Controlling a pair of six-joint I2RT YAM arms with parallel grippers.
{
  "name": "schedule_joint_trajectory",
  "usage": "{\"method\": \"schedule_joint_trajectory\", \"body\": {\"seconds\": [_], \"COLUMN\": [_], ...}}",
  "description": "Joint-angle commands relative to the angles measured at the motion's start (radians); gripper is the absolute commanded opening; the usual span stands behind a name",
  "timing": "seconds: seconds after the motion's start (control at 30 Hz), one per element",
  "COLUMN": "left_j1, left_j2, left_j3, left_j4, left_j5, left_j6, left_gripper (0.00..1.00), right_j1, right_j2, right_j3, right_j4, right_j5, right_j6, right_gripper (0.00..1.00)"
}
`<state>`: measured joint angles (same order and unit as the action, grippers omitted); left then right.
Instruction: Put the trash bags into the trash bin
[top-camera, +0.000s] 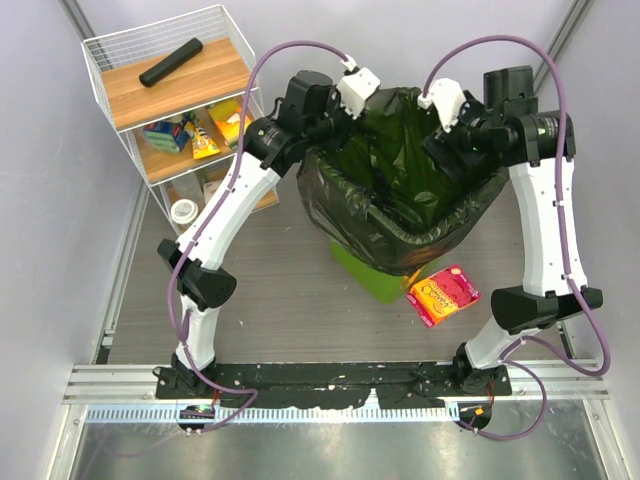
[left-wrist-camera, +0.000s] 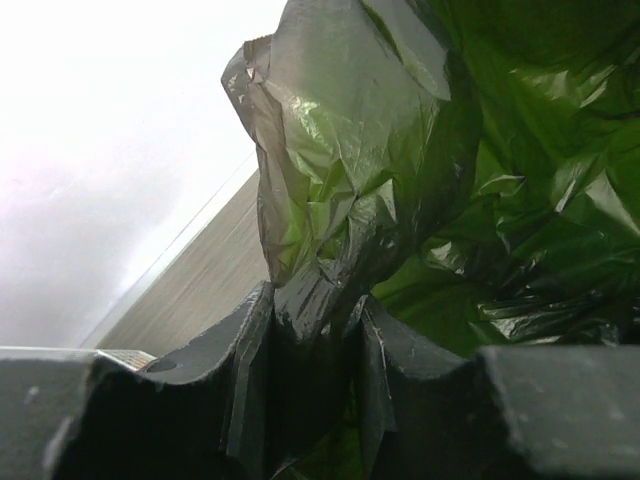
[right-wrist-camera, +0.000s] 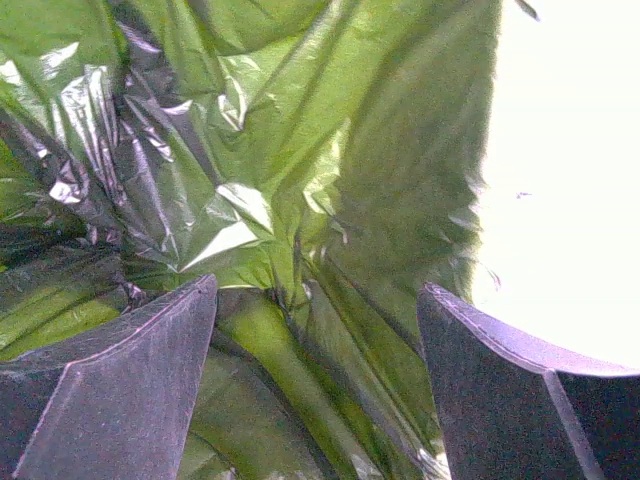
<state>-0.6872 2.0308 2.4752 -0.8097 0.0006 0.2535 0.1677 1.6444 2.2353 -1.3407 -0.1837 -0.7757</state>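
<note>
The black trash bag (top-camera: 345, 215) is spread open over the lime-green trash bin (top-camera: 372, 277), covering all but a low part of the bin's front wall. My left gripper (top-camera: 338, 122) is at the bag's back-left rim. In the left wrist view it (left-wrist-camera: 318, 330) is partly open, with a gathered fold of the bag (left-wrist-camera: 340, 200) between the fingers. My right gripper (top-camera: 447, 140) hangs at the back-right rim, jaws wide. In the right wrist view it (right-wrist-camera: 315, 300) is open, with the film of the bag (right-wrist-camera: 250, 180) lying between and beyond the fingers and no pinch showing.
A white wire shelf (top-camera: 113, 82) stands at the back left with a rolled black cylinder (top-camera: 170, 62) on top and small items below. A tape roll (top-camera: 183, 211) lies by its foot. A red snack packet (top-camera: 444, 294) lies right of the bin.
</note>
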Motion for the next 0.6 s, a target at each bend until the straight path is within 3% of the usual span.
{"method": "schedule_joint_trajectory", "body": {"seconds": [0.0, 0.13, 0.2, 0.27, 0.57], "left_j1": [0.041, 0.064, 0.081, 0.100, 0.146], "left_j2": [-0.011, -0.021, -0.026, -0.032, -0.055], "left_j3": [0.039, 0.033, 0.025, 0.019, -0.004], "left_j4": [-0.029, -0.037, -0.040, -0.042, -0.100], "left_j5": [0.030, 0.053, 0.059, 0.081, 0.199], "left_j6": [-0.074, -0.111, -0.128, -0.148, -0.164], "left_gripper": [0.44, 0.75, 0.83, 0.87, 0.92], "right_j1": [-0.053, -0.094, -0.106, -0.120, -0.146], "right_j2": [-0.035, -0.051, -0.058, -0.067, -0.078], "right_j3": [0.027, 0.014, 0.004, 0.004, 0.036], "right_j4": [0.066, 0.074, 0.074, 0.075, 0.087], "right_j5": [-0.042, -0.069, -0.072, -0.076, -0.079], "right_j6": [0.087, 0.095, 0.092, 0.092, 0.119], "right_gripper": [0.85, 0.85, 0.85, 0.85, 0.85]}}
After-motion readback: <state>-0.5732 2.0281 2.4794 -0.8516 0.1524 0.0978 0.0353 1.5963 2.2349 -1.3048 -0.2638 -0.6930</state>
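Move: Under and around the left hand hangs the trash bag, its left-far rim pinched in that hand's fingers; the trash bin it lines stands with its middle about 13 cm to the right, 4 cm back and 20 cm below, and the wire shelf some 32 cm left and 12 cm farther out. From the open right hand, the bag's right rim lies about 8 cm right, 4 cm ahead and 8 cm lower; the red box is about 17 cm back, 1 cm left, 35 cm below. Opening from a near-closed pinch to almost fully wide, the left hand lets go of the gathered bag rim while easing about 3 cm left, its wrist tilting some 10 degrees. Meanwhile the right hand, fingers still wide open and empty, drifts about 3 cm right and then 2 cm up towards the bag's right rim, turning slightly clockwise. ##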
